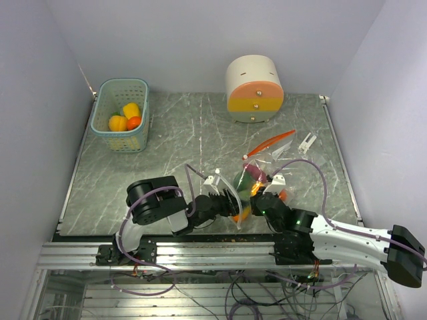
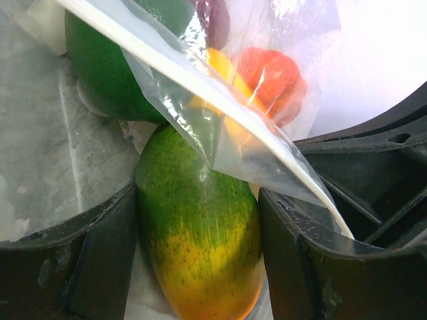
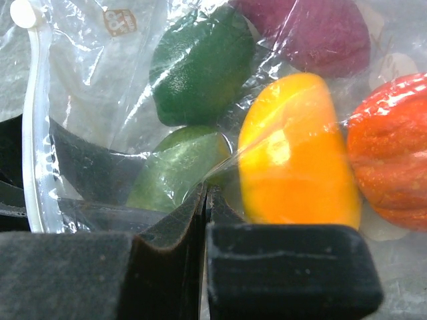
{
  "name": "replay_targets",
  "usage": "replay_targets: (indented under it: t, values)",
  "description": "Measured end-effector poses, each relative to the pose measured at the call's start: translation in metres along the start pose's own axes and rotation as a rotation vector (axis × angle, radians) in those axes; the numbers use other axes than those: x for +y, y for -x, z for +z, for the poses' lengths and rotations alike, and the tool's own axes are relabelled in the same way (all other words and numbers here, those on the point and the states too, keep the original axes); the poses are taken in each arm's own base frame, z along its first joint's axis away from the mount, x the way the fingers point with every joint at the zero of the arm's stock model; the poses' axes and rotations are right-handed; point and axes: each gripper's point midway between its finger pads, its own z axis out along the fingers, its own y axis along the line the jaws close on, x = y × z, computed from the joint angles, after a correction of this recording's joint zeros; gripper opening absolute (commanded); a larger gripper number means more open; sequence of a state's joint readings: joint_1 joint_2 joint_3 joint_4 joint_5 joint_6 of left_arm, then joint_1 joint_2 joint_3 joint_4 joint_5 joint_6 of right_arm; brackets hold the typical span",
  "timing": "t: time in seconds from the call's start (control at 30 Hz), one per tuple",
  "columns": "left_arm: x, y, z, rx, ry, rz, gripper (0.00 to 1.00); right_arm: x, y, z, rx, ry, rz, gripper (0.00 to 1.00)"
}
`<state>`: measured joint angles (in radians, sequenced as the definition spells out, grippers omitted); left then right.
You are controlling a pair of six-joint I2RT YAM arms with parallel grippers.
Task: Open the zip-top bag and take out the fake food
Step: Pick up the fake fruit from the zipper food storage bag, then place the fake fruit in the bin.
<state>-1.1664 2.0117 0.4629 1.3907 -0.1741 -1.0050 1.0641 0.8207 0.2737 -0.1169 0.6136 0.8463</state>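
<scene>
The clear zip-top bag (image 1: pixel 263 163) lies at the table's near middle with fake food inside. In the left wrist view a green-and-yellow fruit (image 2: pixel 200 233) lies at the bag's mouth under the bag film (image 2: pixel 200 100). My left gripper (image 2: pixel 198 247) is closed on this fruit, a finger against each side. A dark green piece (image 2: pixel 107 67) and a red one (image 2: pixel 273 73) lie behind it. My right gripper (image 3: pixel 205 200) is shut, pinching the bag film (image 3: pixel 100 67). Through the film show a yellow-orange piece (image 3: pixel 293 160), a dark green one (image 3: pixel 200 63), a purple one (image 3: pixel 313 30) and an orange-red one (image 3: pixel 393 153).
A teal basket (image 1: pixel 121 115) at the back left holds yellow and orange pieces. A cream-and-orange round container (image 1: pixel 254 89) stands at the back middle. A long orange-red piece (image 1: pixel 270 142) and a small white clip (image 1: pixel 307 142) lie beyond the bag.
</scene>
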Motion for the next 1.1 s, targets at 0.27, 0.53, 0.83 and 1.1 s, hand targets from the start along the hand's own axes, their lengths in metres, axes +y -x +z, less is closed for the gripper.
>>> replay_targets:
  t: [0.27,0.53,0.83,1.1]
  values:
    - [0.0,-0.004,-0.012,0.027,-0.009,-0.003,0.45,-0.004,-0.001,-0.001,0.01,-0.013,0.015,0.0]
    - [-0.002,0.012,-0.034,0.072,0.117,0.085,0.46,-0.021,-0.009,0.004,0.037,-0.088,0.002,0.0]
    - [-0.014,0.096,-0.079,-0.083,0.368,0.264,0.45,-0.027,-0.012,0.015,0.066,-0.118,-0.001,0.0]
    - [0.023,0.196,-0.134,-0.285,0.629,0.343,0.46,-0.02,-0.017,0.023,0.086,-0.091,-0.016,0.0]
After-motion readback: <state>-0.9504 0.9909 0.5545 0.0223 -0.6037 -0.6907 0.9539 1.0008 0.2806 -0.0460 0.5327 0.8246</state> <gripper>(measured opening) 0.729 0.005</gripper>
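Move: The green-orange mango is already in the left fingers at the bag mouth; the basket it is bound for lies about 48 cm left and 38 cm ahead, roughly level. Still bagged are the green fruit, some 11 cm ahead and 3 cm right of the left hand, and the yellow mango, 6 cm ahead and 9 cm right. From the right hand the yellow mango is about 4 cm ahead and 1 cm right, and the held mango some 8 cm left and 1 cm back. The green-orange mango, kept in the left hand's unchanged grip, is first eased barely 1 cm back and left out from under the zip strip, then swept with growing speed left, up and forward towards the basket, about 19 cm leftward in all, the wrist rolling its left side up and swinging counter-clockwise, some 30 degrees each. The shut right fingers stay at the bag, sinking about 3 cm beside the yellow mango. ##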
